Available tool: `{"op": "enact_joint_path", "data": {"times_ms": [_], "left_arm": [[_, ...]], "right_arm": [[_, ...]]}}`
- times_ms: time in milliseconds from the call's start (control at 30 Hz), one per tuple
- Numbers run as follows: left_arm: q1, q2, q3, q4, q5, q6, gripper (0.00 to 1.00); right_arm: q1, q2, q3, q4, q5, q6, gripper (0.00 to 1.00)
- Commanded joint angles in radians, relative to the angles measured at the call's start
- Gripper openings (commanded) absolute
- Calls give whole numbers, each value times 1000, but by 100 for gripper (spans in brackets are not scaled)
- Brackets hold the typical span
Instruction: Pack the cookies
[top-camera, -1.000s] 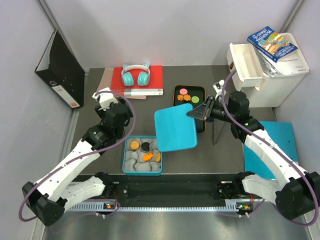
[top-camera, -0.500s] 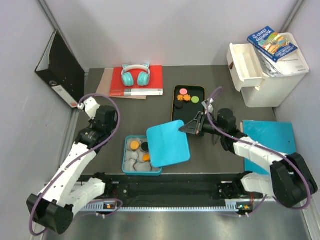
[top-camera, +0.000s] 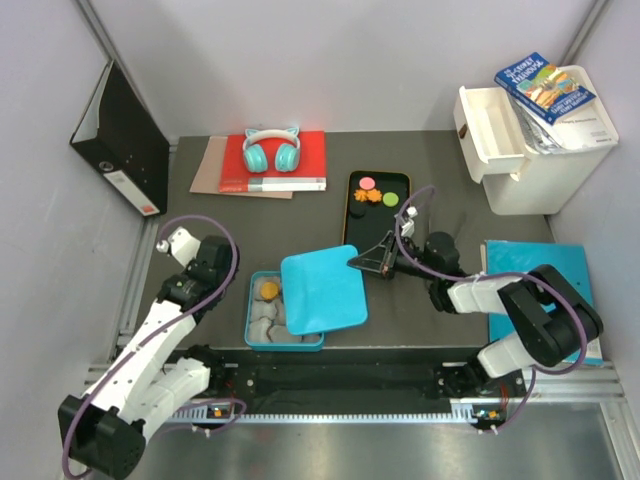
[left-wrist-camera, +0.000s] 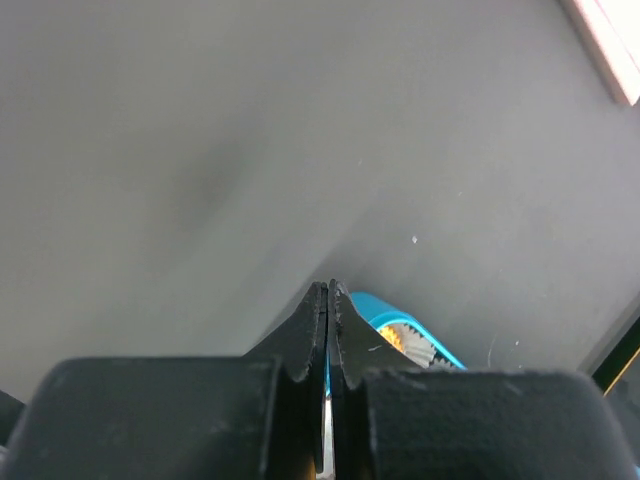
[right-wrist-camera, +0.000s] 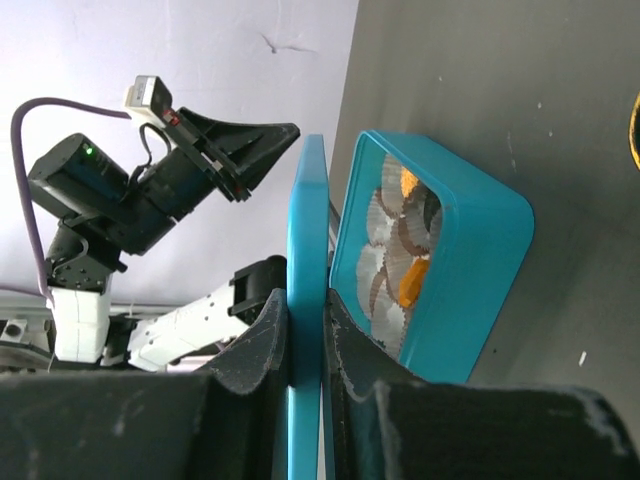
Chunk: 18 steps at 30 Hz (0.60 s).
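My right gripper (right-wrist-camera: 306, 312) is shut on the edge of a flat blue lid (top-camera: 322, 290), holding it over the right part of the open blue tin (top-camera: 258, 330). A gap shows between the lid (right-wrist-camera: 306, 215) and the tin (right-wrist-camera: 480, 270). The tin holds cookies in white paper cups, among them an orange one (top-camera: 269, 290) and two more orange ones (right-wrist-camera: 412, 282). More cookies, pink (top-camera: 368, 183), orange (top-camera: 370, 196) and green (top-camera: 390, 199), lie on a black tray (top-camera: 399, 181). My left gripper (left-wrist-camera: 328, 292) is shut and empty, just left of the tin (left-wrist-camera: 400, 318).
A red book with teal headphones (top-camera: 272, 150) lies at the back. A black binder (top-camera: 120, 135) leans at the far left. At the back right stands a white drawer unit (top-camera: 535, 150) with a book (top-camera: 545, 85) on top. A blue board (top-camera: 535, 275) lies at the right.
My right gripper has carried the lid left and down from mid-table to over the tin. My left arm has pulled back to the left, and its gripper has shut.
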Motion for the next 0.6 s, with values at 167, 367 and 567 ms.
{"op": "enact_joint_path", "data": {"times_ms": [167, 367, 567], "left_arm": [[5, -36, -89, 49, 82, -103, 0], [6, -97, -167, 110, 150, -157, 0], [6, -107, -179, 108, 154, -161, 0]], "right_arm": [[56, 104, -27, 246, 40, 47, 0], [63, 271, -47, 475, 51, 133, 0], [78, 448, -52, 666, 72, 235, 0]]}}
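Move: The open cookie box sits about 15 cm to the right hand's left and 6 cm back, some 13 cm below. The blue lid this hand holds by its edge has its middle about 7 cm left and 5 cm back of it, while the black tray lies roughly 17 cm ahead, 6 cm right and 15 cm below. From the left hand, the box is around 11 cm right, 7 cm back and 10 cm down. The blue lid, still pinched level in the right fingers, comes down about 8 cm towards the open box, easing barely 1 cm left; the drop quickens late as the wrist tips the lid's far side down some 15 degrees. Meanwhile the left hand, fingers shut and empty, sinks about 4 cm, drifting back and right towards the box. ##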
